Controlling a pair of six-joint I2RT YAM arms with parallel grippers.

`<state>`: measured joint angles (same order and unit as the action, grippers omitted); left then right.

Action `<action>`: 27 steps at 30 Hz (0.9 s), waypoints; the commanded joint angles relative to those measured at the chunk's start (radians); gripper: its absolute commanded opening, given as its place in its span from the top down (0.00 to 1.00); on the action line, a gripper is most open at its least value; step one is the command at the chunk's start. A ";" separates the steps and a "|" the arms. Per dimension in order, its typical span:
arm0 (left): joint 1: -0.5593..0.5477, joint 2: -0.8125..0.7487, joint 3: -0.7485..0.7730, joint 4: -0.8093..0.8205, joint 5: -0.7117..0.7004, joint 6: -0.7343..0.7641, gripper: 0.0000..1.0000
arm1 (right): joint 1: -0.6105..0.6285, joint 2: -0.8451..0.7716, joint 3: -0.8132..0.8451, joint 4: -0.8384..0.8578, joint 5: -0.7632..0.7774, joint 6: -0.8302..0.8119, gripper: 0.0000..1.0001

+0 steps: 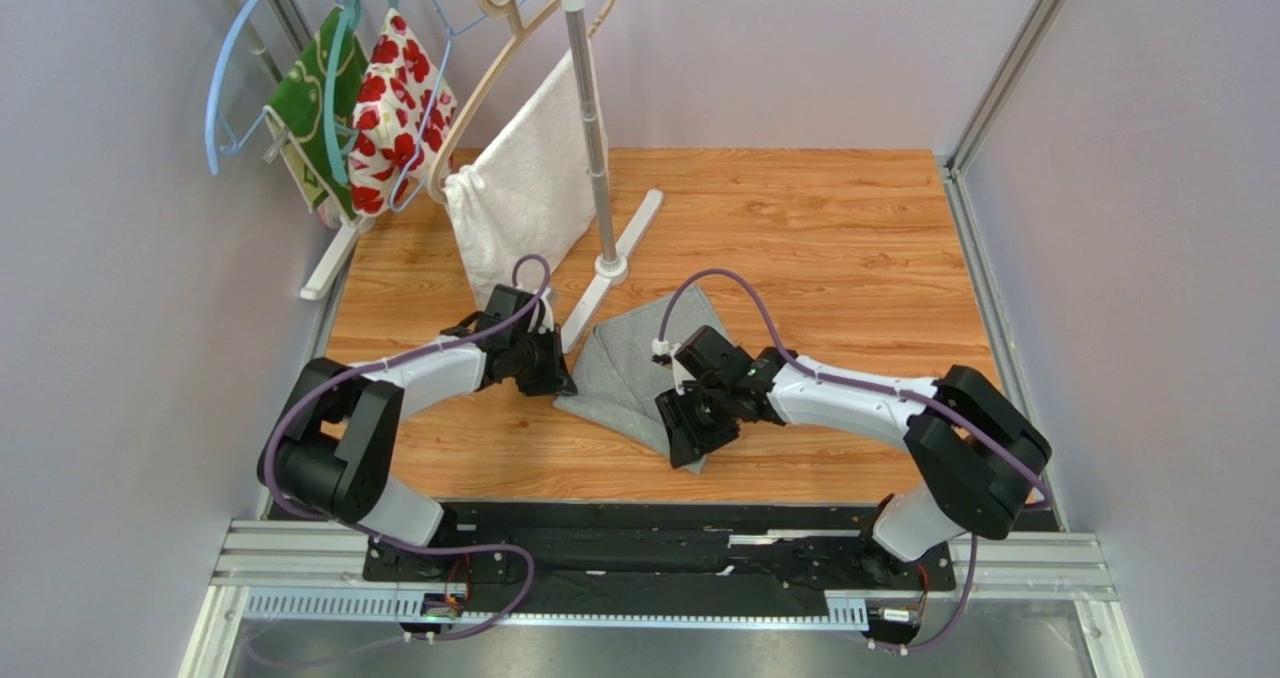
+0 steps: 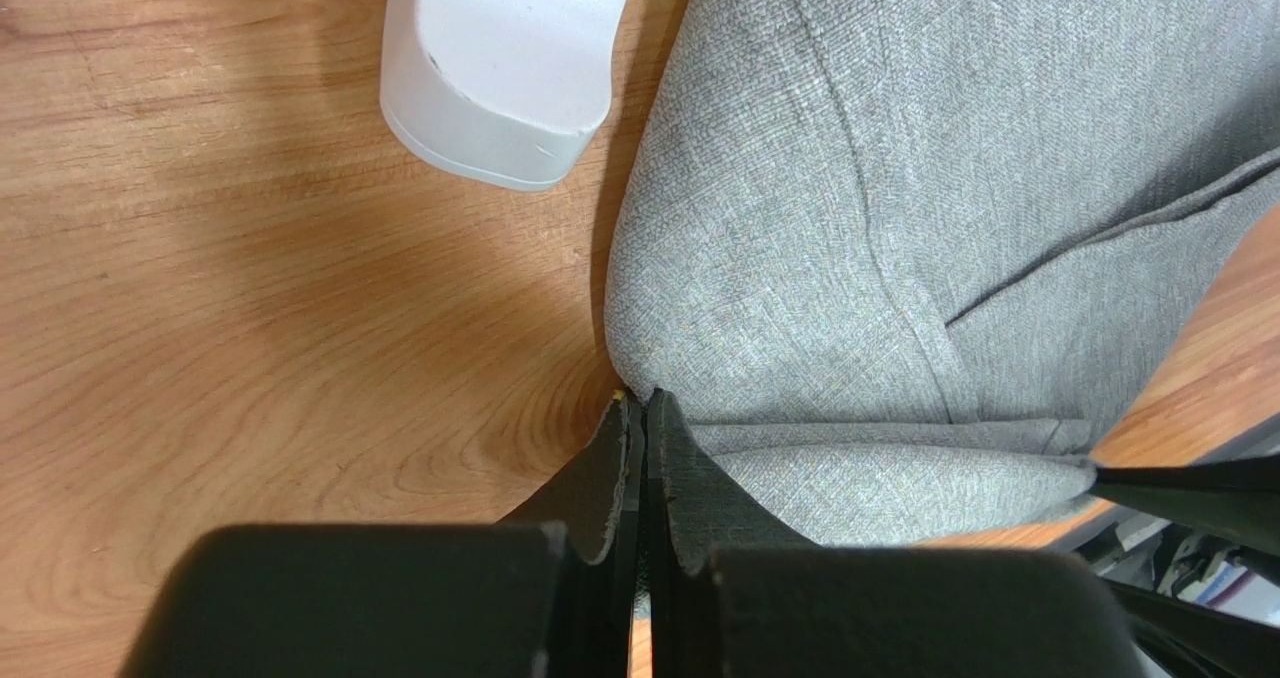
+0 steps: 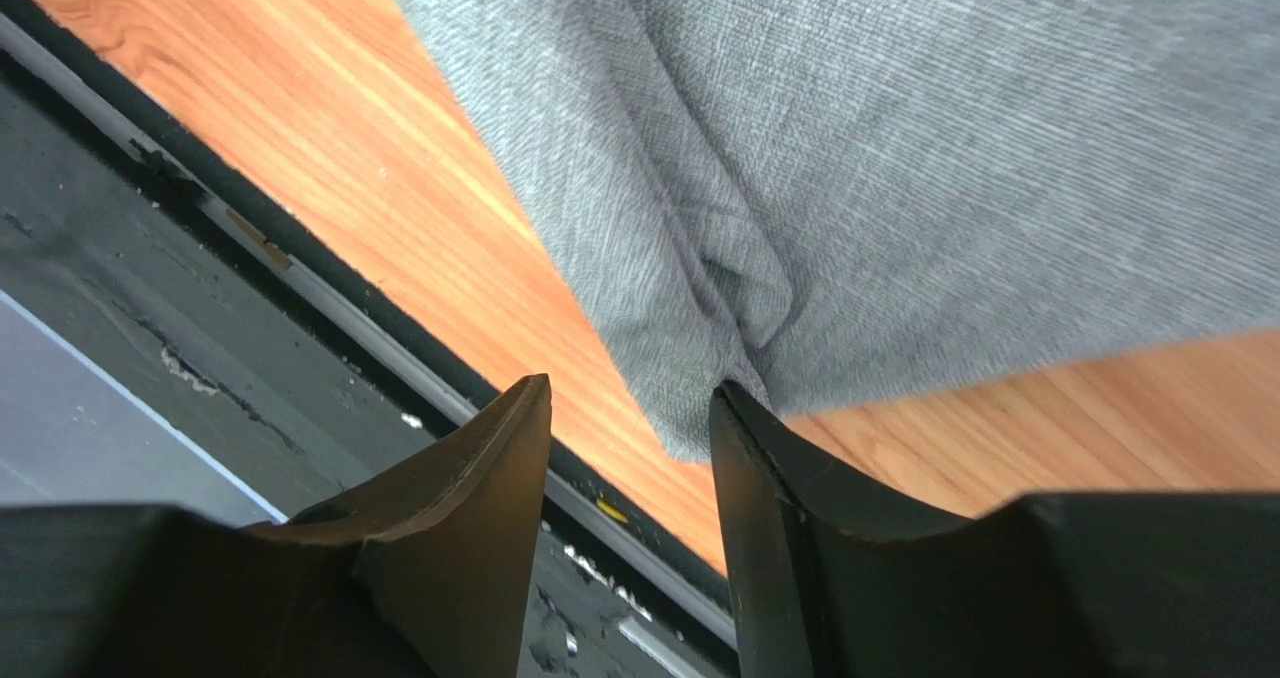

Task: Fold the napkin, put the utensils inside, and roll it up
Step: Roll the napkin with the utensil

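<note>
The grey napkin (image 1: 624,366) lies rumpled and partly folded on the wooden table, between my two grippers. My left gripper (image 1: 541,363) is at its left edge. In the left wrist view the jaws (image 2: 643,402) are pressed shut, tips touching the napkin (image 2: 902,183) at its edge, with no cloth showing between them. My right gripper (image 1: 694,416) is over the napkin's near corner. In the right wrist view it stands open (image 3: 628,401), and the corner of the napkin (image 3: 902,153) hangs just beyond the gap, beside the right finger. The utensils are out of view.
A clothes rack pole with a white foot (image 1: 609,266) (image 2: 504,63) stands just behind the napkin. A white towel (image 1: 519,183) and flowered fabrics on hangers (image 1: 394,101) hang at the back left. The black rail (image 1: 661,536) (image 3: 226,243) runs along the near table edge.
</note>
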<state>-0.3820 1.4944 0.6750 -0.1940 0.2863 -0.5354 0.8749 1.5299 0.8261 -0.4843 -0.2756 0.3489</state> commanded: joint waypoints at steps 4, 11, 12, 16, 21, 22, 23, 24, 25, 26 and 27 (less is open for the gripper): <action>0.002 0.024 0.037 -0.048 -0.015 0.031 1.00 | 0.088 -0.088 0.186 -0.070 0.151 -0.125 0.50; 0.002 0.029 0.051 -0.058 -0.018 0.032 1.00 | 0.205 0.022 0.208 0.071 0.394 -0.237 0.49; 0.002 0.029 0.052 -0.059 -0.015 0.032 1.00 | 0.222 0.039 0.212 0.100 0.432 -0.249 0.49; 0.002 0.035 0.057 -0.059 -0.010 0.034 1.00 | 0.251 0.107 0.220 0.145 0.475 -0.295 0.49; 0.002 0.036 0.058 -0.061 -0.013 0.034 1.00 | 0.268 0.171 0.222 0.162 0.487 -0.327 0.49; 0.002 0.040 0.060 -0.061 -0.013 0.034 1.00 | 0.269 0.176 0.216 0.167 0.480 -0.330 0.49; 0.002 0.041 0.060 -0.061 -0.010 0.034 1.00 | 0.269 0.180 0.212 0.168 0.466 -0.332 0.50; 0.002 0.043 0.061 -0.061 -0.010 0.034 1.00 | 0.269 0.194 0.208 0.176 0.449 -0.332 0.50; 0.002 0.043 0.063 -0.059 -0.009 0.034 1.00 | 0.269 0.205 0.205 0.173 0.446 -0.326 0.50; 0.002 0.043 0.063 -0.061 -0.006 0.034 1.00 | 0.269 0.216 0.202 0.170 0.444 -0.323 0.50; 0.002 0.043 0.063 -0.059 -0.006 0.035 1.00 | 0.268 0.236 0.200 0.165 0.449 -0.321 0.50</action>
<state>-0.3820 1.5227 0.7143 -0.2379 0.2878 -0.5251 1.1378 1.7176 1.0149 -0.3649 0.1646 0.0467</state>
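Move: The right hand stands over the near right end of the napkin. The middle of the napkin's rolled edge lies about 9 cm to its left and 5 cm ahead, roughly 1 cm lower; from the left hand it is some 8 cm right and 5 cm back. The flat, unrolled part lies about 15 cm ahead of the right hand and 5 cm left. The white rack foot's near end is roughly 16 cm ahead and 18 cm left of it. Leaving the napkin's right end, the right fingertips come down astride the rolled edge nearer its middle, one on the table side, one at the inner seam. The half-open hand lifts some 6 cm while swinging left and forward, then sinks back to about its starting height, tipping its fingers forward some 30 degrees and turning counter-clockwise. The left hand stays, still pinching the roll's left end. ##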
